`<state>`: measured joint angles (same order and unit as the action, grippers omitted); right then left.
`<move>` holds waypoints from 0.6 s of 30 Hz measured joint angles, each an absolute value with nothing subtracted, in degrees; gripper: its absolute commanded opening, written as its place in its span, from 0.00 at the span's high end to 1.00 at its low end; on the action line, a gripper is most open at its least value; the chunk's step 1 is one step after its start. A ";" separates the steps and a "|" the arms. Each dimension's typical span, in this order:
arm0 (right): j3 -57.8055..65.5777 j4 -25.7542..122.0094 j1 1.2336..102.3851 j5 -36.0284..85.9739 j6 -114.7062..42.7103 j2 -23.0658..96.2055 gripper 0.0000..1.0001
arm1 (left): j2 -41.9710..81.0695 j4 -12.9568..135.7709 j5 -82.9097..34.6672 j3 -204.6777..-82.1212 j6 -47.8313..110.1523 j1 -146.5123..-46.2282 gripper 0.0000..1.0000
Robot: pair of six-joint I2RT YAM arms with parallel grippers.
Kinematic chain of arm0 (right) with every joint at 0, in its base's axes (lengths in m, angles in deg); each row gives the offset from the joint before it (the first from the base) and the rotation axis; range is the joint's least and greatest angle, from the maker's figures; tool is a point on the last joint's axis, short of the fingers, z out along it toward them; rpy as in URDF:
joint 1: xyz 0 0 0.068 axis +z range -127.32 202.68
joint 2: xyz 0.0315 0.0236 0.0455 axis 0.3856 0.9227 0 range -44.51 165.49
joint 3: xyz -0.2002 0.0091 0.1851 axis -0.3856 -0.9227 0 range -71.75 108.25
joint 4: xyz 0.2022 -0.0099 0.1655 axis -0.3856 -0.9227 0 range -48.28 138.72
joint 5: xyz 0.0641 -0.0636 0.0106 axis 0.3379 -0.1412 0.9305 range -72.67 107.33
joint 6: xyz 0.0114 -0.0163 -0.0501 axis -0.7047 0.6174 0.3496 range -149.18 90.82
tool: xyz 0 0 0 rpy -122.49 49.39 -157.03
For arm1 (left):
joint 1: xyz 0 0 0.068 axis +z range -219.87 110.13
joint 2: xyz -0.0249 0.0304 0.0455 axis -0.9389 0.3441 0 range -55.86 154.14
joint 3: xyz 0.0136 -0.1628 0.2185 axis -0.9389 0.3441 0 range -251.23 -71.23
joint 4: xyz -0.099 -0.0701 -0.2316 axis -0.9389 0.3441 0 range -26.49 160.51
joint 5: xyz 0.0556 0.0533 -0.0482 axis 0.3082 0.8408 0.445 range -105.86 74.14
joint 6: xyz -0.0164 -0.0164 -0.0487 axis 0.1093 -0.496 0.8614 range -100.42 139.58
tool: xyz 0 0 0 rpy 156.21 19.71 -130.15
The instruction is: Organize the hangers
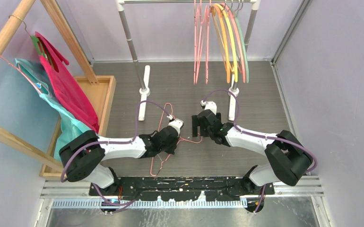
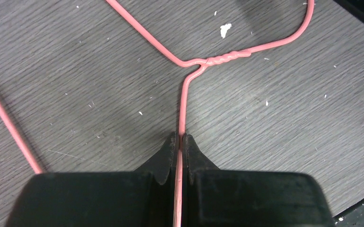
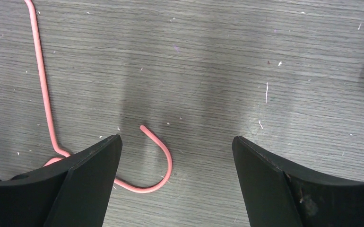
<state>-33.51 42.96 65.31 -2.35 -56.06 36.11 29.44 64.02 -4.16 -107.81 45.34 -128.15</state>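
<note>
One pink wire hanger (image 2: 218, 60) lies flat on the grey table. My left gripper (image 2: 180, 137) is shut on its thin wire just below the twisted neck; from above this gripper (image 1: 175, 141) sits near the table's middle. The hanger's hook (image 3: 163, 163) curls on the table between the wide-apart fingers of my right gripper (image 3: 176, 138), which is open and touches nothing. From above, that gripper (image 1: 198, 128) hovers just right of the left one. Several pink wire hangers (image 1: 201, 42) hang on the rail at the back, along with thicker orange (image 1: 225, 47), yellow (image 1: 232, 47) and grey-green (image 1: 245, 56) ones.
The metal rack's poles stand on white feet (image 1: 145, 90) on the table behind the grippers. A wooden frame (image 1: 10, 33) at the left carries magenta (image 1: 69, 90) and teal garments over a wooden tray (image 1: 105, 94). Walls close in both sides.
</note>
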 measured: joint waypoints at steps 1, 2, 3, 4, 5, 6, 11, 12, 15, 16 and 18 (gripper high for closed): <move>-33.51 42.96 65.31 -2.37 -56.06 36.11 0.07 | 29.70 63.94 -3.94 -108.00 45.49 -128.28 1.00; -33.51 42.96 65.34 -2.37 -56.06 36.11 0.07 | 29.88 64.05 -3.59 -108.27 45.65 -128.44 1.00; -33.51 42.94 65.31 -2.39 -56.06 36.11 0.07 | 29.92 64.29 -3.33 -108.42 45.73 -128.55 1.00; -33.51 42.94 65.31 -2.42 -56.06 36.11 0.07 | 29.83 64.55 -3.13 -108.51 45.86 -128.66 1.00; -33.51 42.92 65.31 -2.50 -56.06 36.09 0.07 | 29.59 64.81 -2.98 -108.51 45.95 -128.72 1.00; -33.53 42.90 65.34 -2.61 -56.08 36.09 0.07 | 29.13 65.73 -2.71 -108.51 45.99 -128.74 1.00; -35.15 42.81 65.31 -3.31 -56.36 33.31 0.06 | 22.62 75.04 -0.37 -108.57 45.60 -128.96 1.00; -35.45 42.79 65.31 -3.20 -56.41 32.44 0.06 | 21.09 76.18 0.15 -108.73 45.51 -129.00 1.00; -35.67 43.29 65.31 -1.52 -56.71 30.88 0.07 | 18.60 78.01 1.35 -110.02 45.40 -129.00 1.00; -35.74 43.88 65.31 -0.71 -56.84 30.73 0.07 | 18.53 78.12 1.55 -110.56 45.38 -129.00 1.00; -36.20 45.89 65.31 2.63 -57.41 30.73 0.07 | 18.53 78.10 1.57 -110.82 45.43 -129.00 1.00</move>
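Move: The left hand already pinches the last pink hanger by its arm, close to the neck; the hook lies about 6 cm ahead and 11 cm to its right, at its height. From the wide-open right hand the hook is roughly 2 cm back, 2 cm left and 3 cm below. The right rack foot stands some 10 cm ahead and 11 cm to the right of the right hand, 3 cm lower. Left keeps its pinch, lifting the hanger about 5 cm and leftward; the open right follows up and left. ##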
